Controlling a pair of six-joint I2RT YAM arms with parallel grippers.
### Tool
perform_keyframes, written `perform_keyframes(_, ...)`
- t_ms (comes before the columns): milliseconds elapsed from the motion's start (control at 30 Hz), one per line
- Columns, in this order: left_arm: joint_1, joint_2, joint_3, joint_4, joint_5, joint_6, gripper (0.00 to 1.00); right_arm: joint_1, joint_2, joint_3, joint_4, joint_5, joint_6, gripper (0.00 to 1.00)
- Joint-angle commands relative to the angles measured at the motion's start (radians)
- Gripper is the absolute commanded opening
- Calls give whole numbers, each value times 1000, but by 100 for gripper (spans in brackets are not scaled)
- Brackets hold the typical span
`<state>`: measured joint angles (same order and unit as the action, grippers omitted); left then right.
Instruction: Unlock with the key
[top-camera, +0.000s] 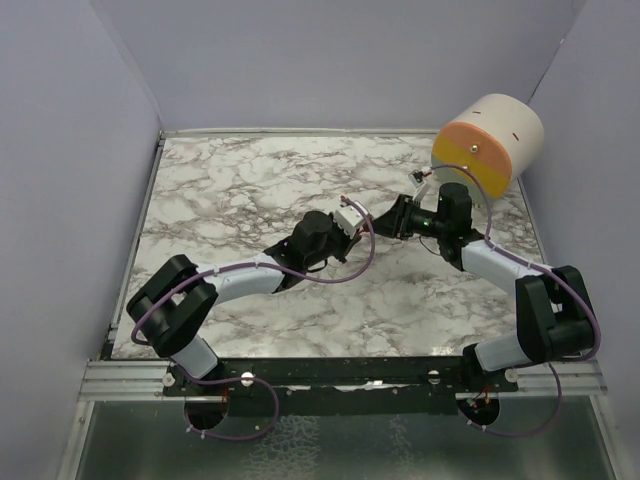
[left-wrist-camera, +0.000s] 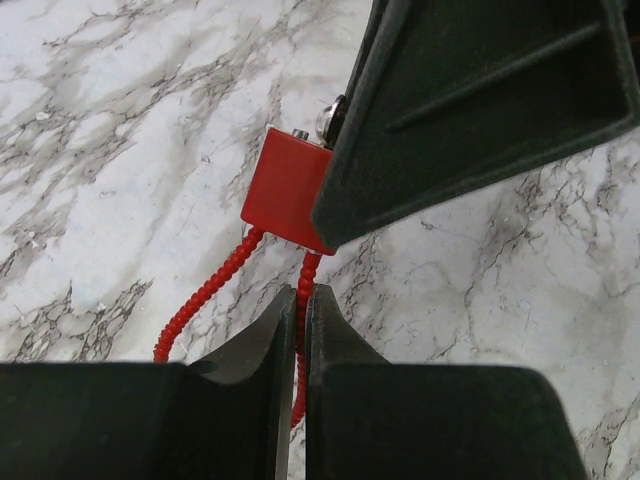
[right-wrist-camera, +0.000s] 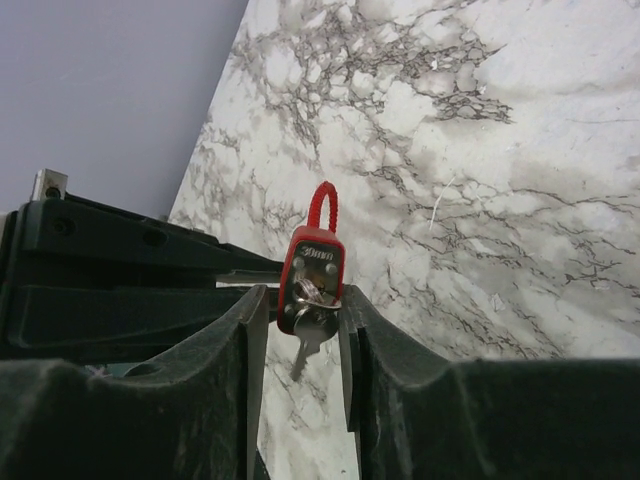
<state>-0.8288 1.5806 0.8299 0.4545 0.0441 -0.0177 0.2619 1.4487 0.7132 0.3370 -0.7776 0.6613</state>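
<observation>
A red padlock (left-wrist-camera: 285, 190) with a red coiled cable shackle (left-wrist-camera: 205, 290) hangs above the marble table. My left gripper (left-wrist-camera: 302, 295) is shut on one strand of the cable just under the lock body. In the right wrist view the lock face (right-wrist-camera: 312, 262) shows a key ring and a silver key (right-wrist-camera: 312, 335) hanging from the keyhole. My right gripper (right-wrist-camera: 300, 300) is open, one finger on each side of the lock and key; the right finger (right-wrist-camera: 350, 330) looks close to the ring. In the top view both grippers (top-camera: 385, 222) meet mid-table and the lock is hidden.
A cream cylinder with an orange face (top-camera: 490, 145) stands at the back right corner, just behind my right arm. Grey walls (top-camera: 60, 150) close in the marble table (top-camera: 250, 180) on three sides. The right gripper's finger (left-wrist-camera: 480, 100) fills the upper right of the left wrist view.
</observation>
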Motion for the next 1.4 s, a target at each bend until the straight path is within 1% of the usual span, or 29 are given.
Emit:
perform_keyframes(0,-6,8,36,115,43,-36,0,14,16,-17,-13,-63,22,36)
perform_keyframes(100,-13,11,41,116,41,-54,0,14,17,-20,0,-54,31,42)
perform_keyframes(300,-21,15,47,116,37,-105,0,14,13,-24,29,-8,65,43)
perform_keyframes(700,-39,29,45,116,-10,-272,0,14,-30,-82,195,145,183,46)
perform_keyframes(967,-43,20,32,116,-38,-295,0,14,-75,-79,153,233,187,50)
perform_keyframes(1067,-43,19,31,117,-39,-298,0,14,-93,-85,150,252,190,56)
perform_keyframes(1200,-43,16,28,117,-43,-297,0,14,-119,-89,139,272,187,61)
perform_keyframes(1367,-43,12,24,116,-47,-295,0,14,-131,-84,125,269,181,61)
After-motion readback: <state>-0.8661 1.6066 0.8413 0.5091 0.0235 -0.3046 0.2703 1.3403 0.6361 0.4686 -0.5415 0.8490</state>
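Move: Just off the right fingertips is the key in the red padlock, roughly 1 cm forward and 2 cm to the left of the right hand, about level. The padlock body stands some 2 cm farther left than the key and 1 cm lower. From the left hand, the key lies about 4 cm ahead and 5 cm to the right, and the padlock 3 cm ahead and 3 cm to the right, both around 1 cm lower. Opening its fingers from the key, the right hand eases back and down about 1 cm, then swings forward, up and to the right while spreading further, its wrist turning some 15 degrees clockwise, to come up beside the padlock's key end. The left hand keeps its pinch on the red cable and shifts about 2.5 cm right and slightly back, after a small lift, tipping the padlock. ##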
